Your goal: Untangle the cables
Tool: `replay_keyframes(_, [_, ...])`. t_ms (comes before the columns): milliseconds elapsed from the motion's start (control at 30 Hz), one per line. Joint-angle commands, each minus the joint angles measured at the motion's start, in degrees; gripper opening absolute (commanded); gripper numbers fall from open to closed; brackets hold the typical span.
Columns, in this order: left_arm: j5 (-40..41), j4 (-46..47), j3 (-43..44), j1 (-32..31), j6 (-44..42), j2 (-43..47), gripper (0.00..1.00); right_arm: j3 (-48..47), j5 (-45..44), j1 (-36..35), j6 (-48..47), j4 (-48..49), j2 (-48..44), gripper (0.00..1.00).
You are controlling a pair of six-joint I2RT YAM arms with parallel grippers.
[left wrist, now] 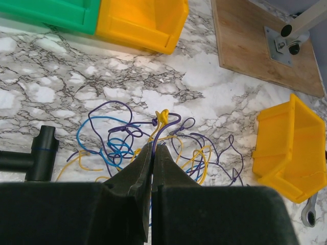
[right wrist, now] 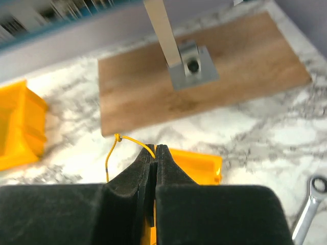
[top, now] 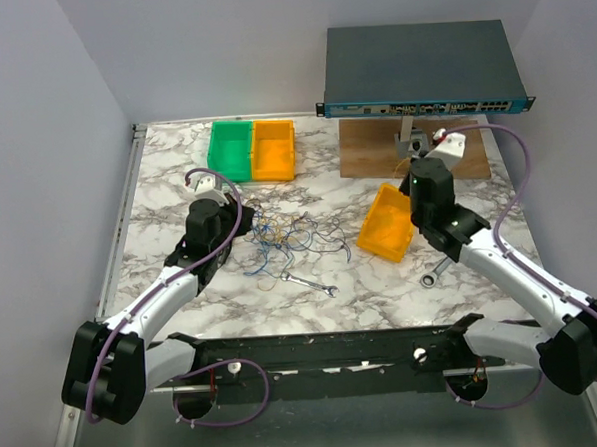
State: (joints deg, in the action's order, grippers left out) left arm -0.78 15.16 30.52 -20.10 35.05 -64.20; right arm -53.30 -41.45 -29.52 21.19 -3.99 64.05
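The cables (top: 284,234) lie as a loose tangle of thin blue, yellow and purple wires on the marble table, between the two arms. In the left wrist view the tangle (left wrist: 127,145) spreads just ahead of my left gripper (left wrist: 154,147). That gripper is shut on a purple cable (left wrist: 164,124), which rises to a small yellow knot (left wrist: 162,116). My right gripper (right wrist: 155,149) is shut on a thin yellow cable (right wrist: 134,141) that arcs left to a knot and hangs down. It is held above a tilted orange bin (right wrist: 196,164). In the top view the left gripper (top: 241,212) sits at the tangle's left edge.
A green bin (top: 231,150) and an orange bin (top: 274,150) stand at the back. A tilted orange bin (top: 389,224) sits right of the tangle. Two wrenches (top: 310,283) (top: 436,271) lie near the front. A wooden board (top: 375,149) carries a stand with a network switch (top: 420,67).
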Motion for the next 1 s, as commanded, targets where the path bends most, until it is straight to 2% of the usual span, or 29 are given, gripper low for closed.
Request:
replay_keyframes(0, [-1.7,1.4,1.4,0.1,-0.5,0.4,0.04,6.9,0.1,0.7,6.9,2.3,2.2,0.01])
replay_keyframes(100, [-1.9,1.7,1.4,0.1,-0.5,0.2,0.04,9.1,0.8,2.2,8.4,3.4,5.6,0.01])
replay_keyframes(333, [-2.0,1.9,1.4,0.1,-0.8,0.3,0.04,7.9,-1.1,3.9,10.6,2.0,13.9,0.01])
replay_keyframes(667, [-3.6,3.3,1.5,-1.3,-0.6,-1.2,0.04,7.4,3.9,4.1,12.8,1.7,25.9,0.01])
replay_keyframes(700, [-3.8,2.9,1.5,-1.5,-0.3,-1.0,0.04,6.3,4.7,4.2,12.2,0.5,27.2,0.03])
replay_keyframes(767, [-4.1,1.9,1.5,-2.2,0.4,0.2,0.04,2.3,4.3,4.1,12.3,-4.1,29.5,0.15])
replay_keyframes(800, [-4.0,1.8,1.1,-2.7,0.5,0.9,0.04,1.0,3.8,4.1,12.6,-6.0,30.0,0.26])
replay_keyframes(867, [-2.8,1.7,0.4,-4.2,-0.1,2.1,0.04,-0.5,3.3,4.1,12.5,-8.3,29.0,0.58])
replay_keyframes(967, [0.3,1.3,-0.2,-6.8,-3.1,2.9,0.04,-0.9,4.4,4.1,11.0,-10.3,24.6,0.69])
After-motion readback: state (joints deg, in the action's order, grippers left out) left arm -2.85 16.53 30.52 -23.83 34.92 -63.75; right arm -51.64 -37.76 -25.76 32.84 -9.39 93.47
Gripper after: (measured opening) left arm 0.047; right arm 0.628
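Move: The right hand, shut on the yellow cable, is high over the yellow bin: the bin's middle is some 24 cm below, about 3 cm back and 2 cm left. From the bin, the wooden board lies about 18 cm farther out and 7 cm right, the ring wrench 9 cm nearer and 14 cm right. The left hand holds a purple cable; the tangle's middle lies about 8 cm right, 1 cm ahead and 14 cm below, the bin 30 cm right and level. Down goes the right hand, some 21 cm towards the yellow bin, quickly at first and then slower, its fingers tipping down by about 30 degrees. With the fingertips over the bin's far half it opens them more than halfway, letting go of the yellow cable, and begins to rise. Late on, the left hand drifts about 3 cm right and slightly back, turning a little clockwise and keeping its pinch on the purple cable. ##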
